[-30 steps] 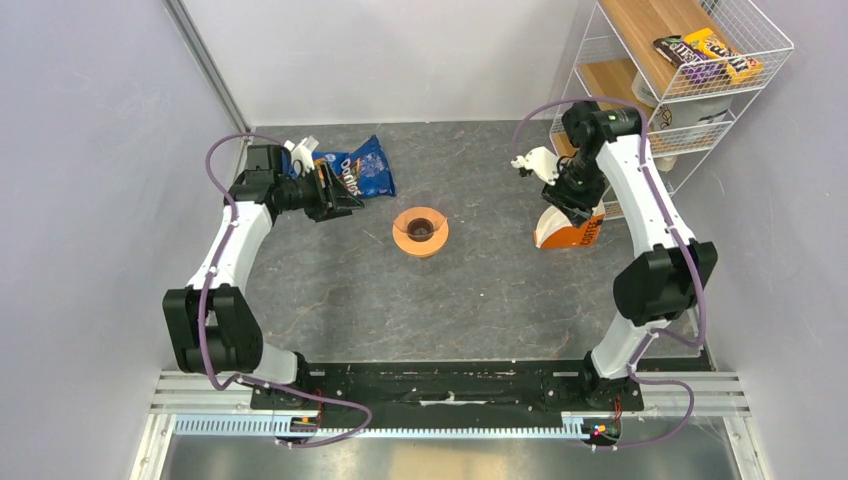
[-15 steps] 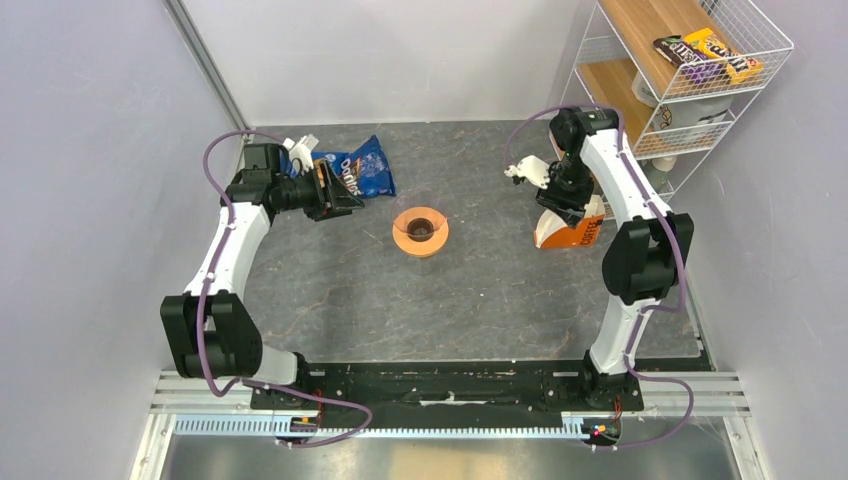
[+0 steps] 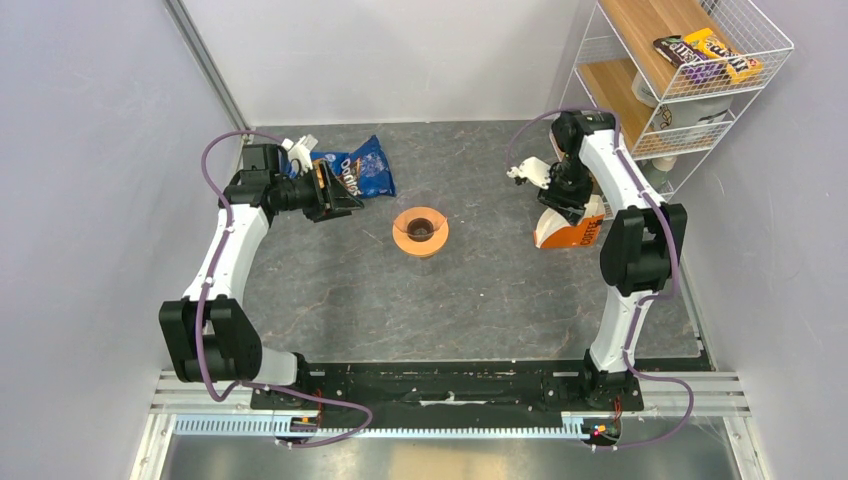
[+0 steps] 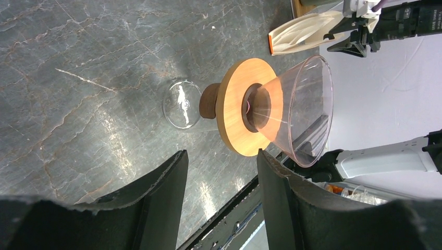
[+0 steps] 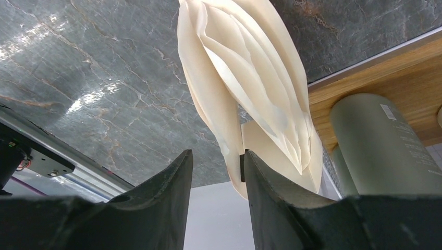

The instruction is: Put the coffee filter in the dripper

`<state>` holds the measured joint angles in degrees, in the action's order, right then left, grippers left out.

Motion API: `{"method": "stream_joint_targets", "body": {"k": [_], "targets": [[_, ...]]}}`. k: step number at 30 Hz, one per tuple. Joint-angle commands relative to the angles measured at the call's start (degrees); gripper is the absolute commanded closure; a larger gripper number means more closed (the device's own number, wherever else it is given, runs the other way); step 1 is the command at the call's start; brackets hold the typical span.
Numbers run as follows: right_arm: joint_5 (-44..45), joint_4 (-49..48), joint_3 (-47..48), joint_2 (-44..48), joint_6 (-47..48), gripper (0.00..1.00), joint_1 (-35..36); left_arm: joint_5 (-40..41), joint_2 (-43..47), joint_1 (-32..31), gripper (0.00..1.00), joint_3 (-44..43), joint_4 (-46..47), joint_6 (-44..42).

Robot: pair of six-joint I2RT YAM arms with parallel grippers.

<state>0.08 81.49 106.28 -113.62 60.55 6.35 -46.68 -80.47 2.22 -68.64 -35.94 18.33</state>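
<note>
The orange dripper [image 3: 420, 231] stands mid-table; the left wrist view shows its wooden disc [image 4: 234, 120] under a clear cone. Cream-white coffee filters [image 5: 250, 73] sit stacked, wavy edges up, in the orange-and-white pack [image 3: 575, 236] at the right. Right over that pack my right gripper [image 3: 556, 208] points down, open. In its wrist view the gripper [image 5: 216, 156] has the outermost filter's edge in the gap, against one finger [image 5: 255, 177]. My left gripper [image 3: 344, 200] hovers left of the dripper, open and empty [image 4: 221, 166], aimed at it.
A blue chip bag [image 3: 365, 170] lies behind the left gripper. The dripper's clear glass [image 4: 182, 104] base is below its wooden disc. A white wire shelf rack [image 3: 690, 90] with candy packs fills the far right. Grey canisters [image 5: 380, 146] stand on its wooden shelf, close to the pack.
The right arm's elbow has swung in and its wrist has edged left, the gripper staying over the pack. The left arm has hardly moved.
</note>
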Motion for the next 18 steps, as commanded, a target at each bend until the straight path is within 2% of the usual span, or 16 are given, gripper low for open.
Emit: {"method": "stream_joint_targets", "body": {"k": [1,8,18], "targets": [[1.50,-0.79,-1.14,-0.40,4.30,0.52,-0.91,-0.26,1.40,0.15,0.40,-1.89,-0.38,-2.23],[1.53,-1.51,-2.96,-0.63,5.28,0.57,-1.54,0.70,0.99,0.57,0.40,-1.89,-0.57,-2.33],[0.07,-0.73,-1.73,0.54,6.47,0.75,-1.55,0.86,0.97,1.05,0.40,-2.11,-1.15,-2.38]]}}
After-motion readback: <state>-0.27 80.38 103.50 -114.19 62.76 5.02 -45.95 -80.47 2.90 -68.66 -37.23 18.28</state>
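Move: The right hand points straight down at the open top of the filter pack. The middle of the coffee filters is about 2 cm ahead, 2 cm left and some 3 cm below, with the nearest sheet between the fingers. The grey-green canister on the shelf stands roughly 9 cm right and 8 cm ahead; the dripper is about 31 cm left and 3 cm back. From the left hand the filters lie some 43 cm right, 3 cm ahead and 11 cm lower. Fingers straddling the nearest filter sheet, the right hand works down into the mouth of the pack, sinking about 1.5 cm and edging 1 cm left. Then it stays put while the fingers, narrowing gently until then, close to a little over half their starting gap, one on each side of the sheet. The wrist stays pointing down; a firm pinch can't yet be seen. ##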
